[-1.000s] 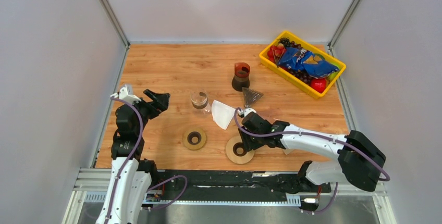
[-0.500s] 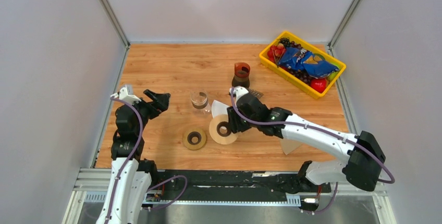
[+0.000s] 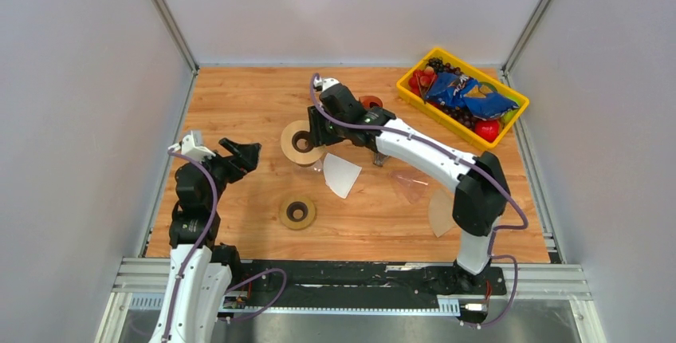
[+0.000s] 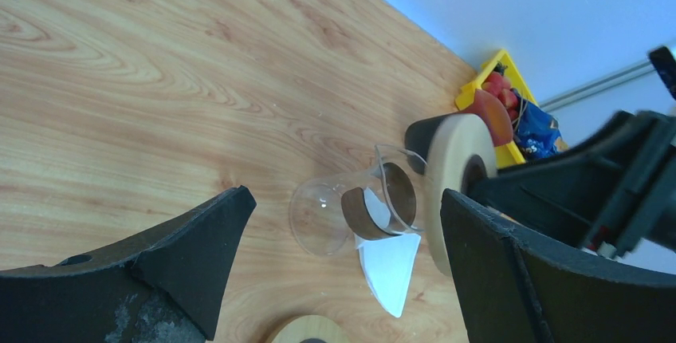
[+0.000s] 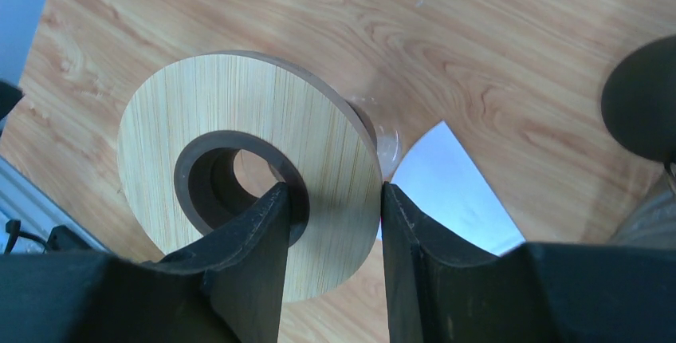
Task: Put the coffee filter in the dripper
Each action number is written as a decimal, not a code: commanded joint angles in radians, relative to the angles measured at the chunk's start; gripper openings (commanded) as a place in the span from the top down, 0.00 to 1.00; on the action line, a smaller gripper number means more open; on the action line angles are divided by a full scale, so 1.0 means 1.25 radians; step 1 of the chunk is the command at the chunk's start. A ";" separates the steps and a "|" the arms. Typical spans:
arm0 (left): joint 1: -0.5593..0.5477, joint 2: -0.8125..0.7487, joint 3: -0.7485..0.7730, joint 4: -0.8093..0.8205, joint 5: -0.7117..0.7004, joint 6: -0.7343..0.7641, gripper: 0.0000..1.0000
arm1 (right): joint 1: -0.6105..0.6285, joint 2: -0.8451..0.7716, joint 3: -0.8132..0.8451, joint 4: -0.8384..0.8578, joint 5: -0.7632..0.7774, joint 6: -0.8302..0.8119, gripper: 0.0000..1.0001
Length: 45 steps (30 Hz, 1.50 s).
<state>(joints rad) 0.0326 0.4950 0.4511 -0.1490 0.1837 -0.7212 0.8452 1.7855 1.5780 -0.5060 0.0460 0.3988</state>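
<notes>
A white coffee filter lies flat on the table beside a small glass cup. My right gripper is shut on a wooden ring with a dark inner collar, one finger through its hole. It holds the ring tilted just above the cup. A clear pinkish cone, which looks like the dripper, lies right of the filter. My left gripper hangs open and empty to the cup's left.
A second wooden ring lies near the front. A tan paper cone rests at front right. A dark brown jug and a metal mesh cone sit behind my right arm. A yellow basket of packets and fruit stands back right.
My right arm has carried the wooden ring from the front of the table back and left to just over the glass cup, uncovering the pinkish cone. The left arm has not moved.
</notes>
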 commanded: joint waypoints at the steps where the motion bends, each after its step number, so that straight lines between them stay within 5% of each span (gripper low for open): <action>1: 0.003 -0.014 0.016 0.000 0.017 -0.007 0.00 | -0.015 0.093 0.149 -0.090 -0.051 -0.019 0.77; 25: 0.003 -0.008 0.016 0.001 0.021 -0.006 0.00 | -0.024 0.231 0.273 -0.174 -0.004 -0.058 0.59; 45: 0.002 0.007 0.015 0.004 0.026 0.000 0.00 | -0.024 0.072 0.284 -0.141 0.133 -0.097 0.03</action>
<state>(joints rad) 0.0326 0.5026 0.4511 -0.1558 0.2050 -0.7208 0.8165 2.0357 1.9125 -0.7219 0.1047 0.3042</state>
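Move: The right hand already pinches the wooden ring by its right side. The glass server it is being taken to has its middle some 2 cm ahead, 4 cm left and 11 cm below, the mouth about 5 cm down. On the table, the white filter lies 2 cm back and 6 cm right of the hand, the second wooden disc 13 cm back and 7 cm left. From the left hand the server is about 7 cm ahead and 12 cm right, 14 cm below. Forward about 3 cm and down some 4 cm, the right hand brings the wooden ring onto the glass server's mouth, rolling about 10 degrees so that its left side dips. Once low, it opens wide, letting go of the ring's rim, then backs off upward about 2 cm while easing 1 cm farther forward. ##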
